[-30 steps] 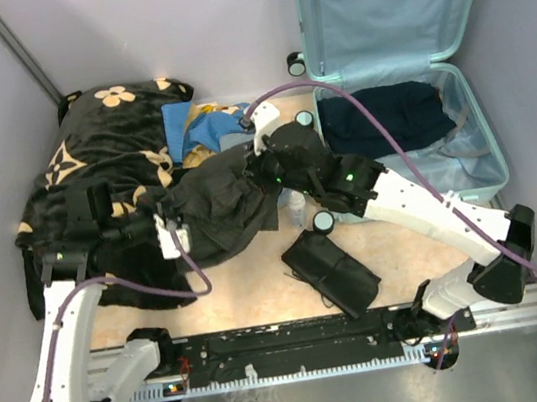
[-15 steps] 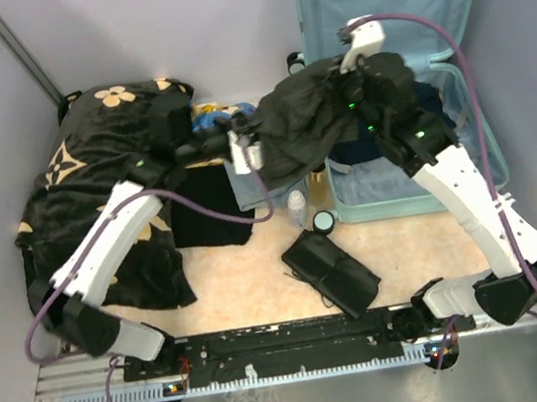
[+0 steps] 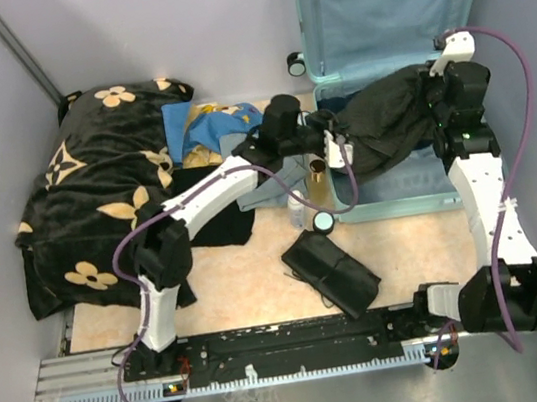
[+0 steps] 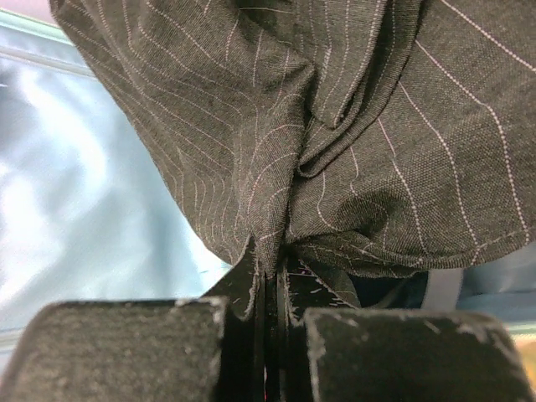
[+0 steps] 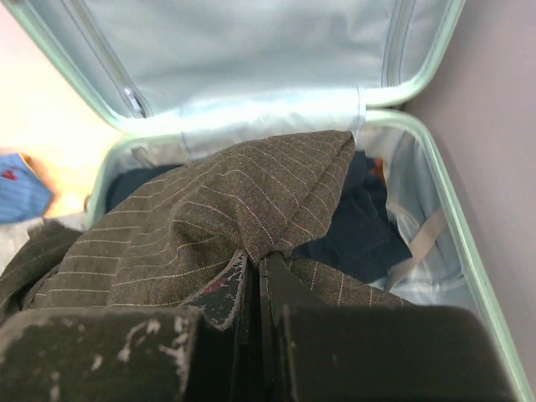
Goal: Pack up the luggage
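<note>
The luggage, a pale mint-blue suitcase, lies open at the right with its lid propped against the back wall. A dark pinstriped garment hangs stretched over its base, above navy clothing inside. My left gripper is shut on the garment's left end. My right gripper is shut on its right end. The left wrist view shows the striped cloth pinched at my left gripper, with mint lining behind. The right wrist view shows the cloth bunched at my right gripper, over the suitcase rim.
A black blanket with tan flowers covers the left of the table, with blue and yellow cloth beside it. A black cloth, small bottles and a black pouch lie near the suitcase wheel. Walls close in on both sides.
Both arms have carried the pinstriped garment from the middle of the table up and to the right, over the suitcase base. Both grippers stayed shut on it.
</note>
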`<state>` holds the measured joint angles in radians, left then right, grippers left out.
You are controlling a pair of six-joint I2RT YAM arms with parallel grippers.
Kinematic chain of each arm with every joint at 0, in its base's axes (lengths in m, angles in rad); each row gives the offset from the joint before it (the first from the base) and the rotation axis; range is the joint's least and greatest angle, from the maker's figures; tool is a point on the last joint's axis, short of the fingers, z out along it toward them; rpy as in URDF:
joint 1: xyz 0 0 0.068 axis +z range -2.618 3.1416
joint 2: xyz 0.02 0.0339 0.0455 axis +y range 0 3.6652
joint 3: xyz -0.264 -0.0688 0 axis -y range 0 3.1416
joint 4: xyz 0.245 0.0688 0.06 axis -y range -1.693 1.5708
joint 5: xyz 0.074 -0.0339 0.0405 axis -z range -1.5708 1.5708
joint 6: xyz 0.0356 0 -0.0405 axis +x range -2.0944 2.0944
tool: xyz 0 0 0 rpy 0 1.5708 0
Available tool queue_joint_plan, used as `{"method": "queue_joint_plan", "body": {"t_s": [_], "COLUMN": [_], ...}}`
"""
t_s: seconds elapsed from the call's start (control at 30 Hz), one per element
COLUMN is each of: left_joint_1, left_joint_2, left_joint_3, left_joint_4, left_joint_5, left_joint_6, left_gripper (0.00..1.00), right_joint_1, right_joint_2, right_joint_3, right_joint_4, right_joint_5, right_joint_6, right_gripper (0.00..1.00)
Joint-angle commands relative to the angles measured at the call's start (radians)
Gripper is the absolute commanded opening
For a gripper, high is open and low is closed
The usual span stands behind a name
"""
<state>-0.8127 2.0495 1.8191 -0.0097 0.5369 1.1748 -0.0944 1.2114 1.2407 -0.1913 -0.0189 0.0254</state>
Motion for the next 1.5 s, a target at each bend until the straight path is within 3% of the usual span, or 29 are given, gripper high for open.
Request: {"method": "queue_joint_plan", "body": {"t_s": [0.0,0.2,0.5,0.67,0.77,0.97,1.17,1.47], "left_joint_1": [-0.019,-0.033,-0.088,-0.082,-0.063,-0.037,-0.034,0.017], "left_joint_2": [0.084,0.179,0.209,0.179,0.147,0.062,-0.017,-0.144], "left_joint_3": [0.033,0.079,-0.005,-0.014,-0.012,-0.012,-0.026,-0.096], "left_joint_4": [0.081,0.095,0.091,0.117,0.127,0.141,0.111,0.069], "left_joint_5": [-0.028,-0.003,0.016,-0.018,-0.009,0.042,0.068,0.071], "left_joint_6": [0.005,-0.078,-0.039,-0.065,-0.069,-0.079,-0.062,-0.074], "left_gripper": [0.0,0.0,0.0,0.23,0.45,0.7,0.8,0.82], "right_joint_1": [-0.055,-0.128,-0.172,-0.174,-0.175,-0.176,-0.177,-0.23], "right_joint_2": [0.026,0.091,0.131,0.115,0.111,0.112,0.13,0.154], "right_joint_3": [-0.088,-0.215,-0.34,-0.356,-0.338,-0.35,-0.395,-0.432], "right_joint_4": [0.214,0.298,0.333,0.316,0.298,0.274,0.267,0.17], "right_joint_5": [-0.084,-0.109,-0.117,-0.135,-0.16,-0.155,-0.173,-0.288], "right_joint_6": [-0.053,-0.11,-0.175,-0.166,-0.145,-0.181,-0.28,-0.52], "right_gripper": [0.0,0.0,0.0,0.0,0.0,0.0,0.0,0.0]}}
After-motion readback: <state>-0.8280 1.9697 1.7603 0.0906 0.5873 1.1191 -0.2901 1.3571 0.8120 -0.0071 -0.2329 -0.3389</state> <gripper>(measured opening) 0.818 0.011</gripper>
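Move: Both hands already hold the dark pinstriped garment stretched between them over the suitcase. The near half of the case floor, where it is to lie, is about 12 cm right, 3 cm back and 20 cm below the left hand; from the right hand it is some 11 cm left, 5 cm back and 27 cm down. The navy garment already packed lies about 8 cm beyond that spot. The gold bottle stands roughly 17 cm to the spot's left and 4 cm nearer. Keeping its pinch on the garment's right end, the right hand lowers it about 17 cm into the case while drifting 5 cm right, pauses, then sinks another 4 cm, the fingers tipping down some 20 degrees in all. The left hand sinks 8 cm and draws right about 5 cm, opens wide to let go of the left end, then rises about 12 cm and backs off leftward. ##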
